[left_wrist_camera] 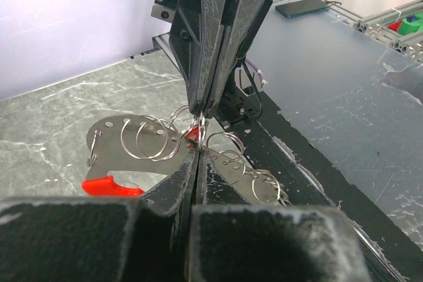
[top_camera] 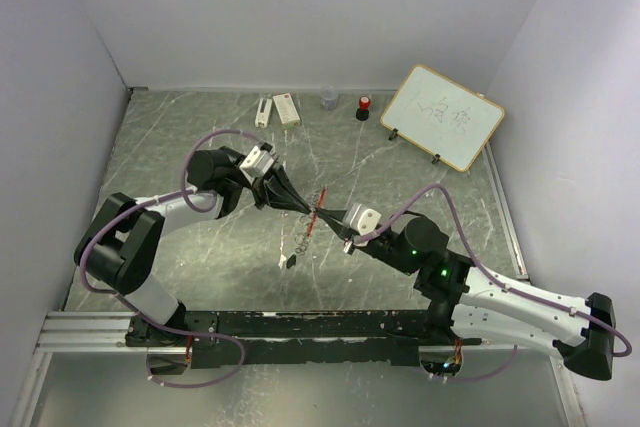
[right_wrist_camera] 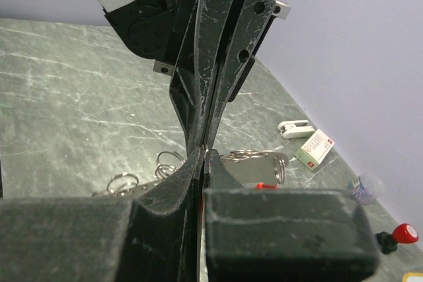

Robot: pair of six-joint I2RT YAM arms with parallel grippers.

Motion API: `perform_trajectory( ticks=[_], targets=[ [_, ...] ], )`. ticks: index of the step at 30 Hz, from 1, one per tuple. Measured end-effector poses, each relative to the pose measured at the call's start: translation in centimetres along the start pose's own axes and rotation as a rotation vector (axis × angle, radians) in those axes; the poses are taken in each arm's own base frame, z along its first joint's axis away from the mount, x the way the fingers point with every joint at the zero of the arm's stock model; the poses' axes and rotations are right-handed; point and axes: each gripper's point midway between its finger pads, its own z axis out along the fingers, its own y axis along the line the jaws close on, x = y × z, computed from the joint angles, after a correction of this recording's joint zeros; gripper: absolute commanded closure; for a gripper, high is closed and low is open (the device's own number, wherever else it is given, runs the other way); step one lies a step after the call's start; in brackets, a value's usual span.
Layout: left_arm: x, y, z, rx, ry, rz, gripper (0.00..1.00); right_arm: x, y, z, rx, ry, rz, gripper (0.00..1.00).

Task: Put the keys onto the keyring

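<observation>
Both grippers meet tip to tip above the table's middle. My left gripper [top_camera: 307, 209] [left_wrist_camera: 196, 151] is shut, and so is my right gripper [top_camera: 326, 215] [right_wrist_camera: 205, 156]. Each pinches a thin wire loop of the keyring [left_wrist_camera: 135, 138], whose curved grey piece [right_wrist_camera: 254, 168] carries several silver rings. Its red fob [top_camera: 320, 200] [left_wrist_camera: 109, 187] sticks out beside the fingertips. A string of rings [top_camera: 303, 239] runs along the grey piece, up in the air.
A small whiteboard [top_camera: 442, 117] stands at the back right. Along the back lie a red-capped black cylinder [top_camera: 364, 106], a clear little cup [top_camera: 329, 97], a white box [top_camera: 286, 108] and a white clip [top_camera: 263, 111]. Grey walls close in both sides.
</observation>
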Motion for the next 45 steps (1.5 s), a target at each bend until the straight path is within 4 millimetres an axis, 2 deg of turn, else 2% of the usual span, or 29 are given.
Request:
perform_trajectory(
  ticks=[17, 36, 37, 38, 39, 40, 41, 45],
  targets=[
    [0.4, -0.1, 0.3, 0.011, 0.001, -0.029, 0.93, -0.1, -0.6, 0.3, 0.023, 0.011, -0.02, 1.0],
    [0.4, -0.7, 1.0, 0.043, 0.006, -0.04, 0.93, 0.0, -0.5, 1.6, 0.029, -0.006, -0.03, 1.0],
    [0.5, -0.8, 1.0, 0.043, 0.006, -0.04, 0.9, -0.1, -0.6, 1.6, 0.03, -0.009, -0.03, 1.0],
    [0.5, -0.8, 1.1, 0.044, 0.006, -0.04, 0.78, -0.2, -0.6, 1.7, 0.034, -0.016, -0.031, 1.0],
    [0.5, -0.8, 1.1, 0.047, 0.006, -0.04, 0.51, -0.4, -0.7, 1.7, 0.037, -0.022, -0.031, 1.0],
    [0.4, -0.9, 1.2, 0.049, 0.006, -0.038, 0.09, -0.5, -0.8, 1.8, 0.039, -0.027, -0.033, 1.0],
    [0.4, -0.9, 1.3, 0.051, 0.005, -0.033, 0.0, -0.6, -0.8, 1.8, 0.042, -0.031, -0.034, 1.0],
    [0.4, -0.9, 1.3, 0.052, 0.005, -0.036, 0.01, -1.0, -1.1, 1.9, 0.052, -0.046, -0.043, 1.0]
  ],
)
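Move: My left fingers and my shut right fingertips meet at the wire rings on the keyring's top edge, the right tips just above the left. From my left hand the keyring's metal plate hangs about 4 cm below and 1 cm back. The black key dangles roughly 7 cm back, 5 cm to the left and 12 cm below. From my right hand the plate's middle is about 1 cm back, 1 cm left and 5 cm below. I keep my left hand's pinch on the ring wire almost in place, easing it only about 1.5 cm back and a little right, then open its fingers wide to let go of the keyring. Meanwhile my right hand, fingers still shut, edges forward and left, then lifts about 1 cm off the rings, its tips coming free of the wire. ##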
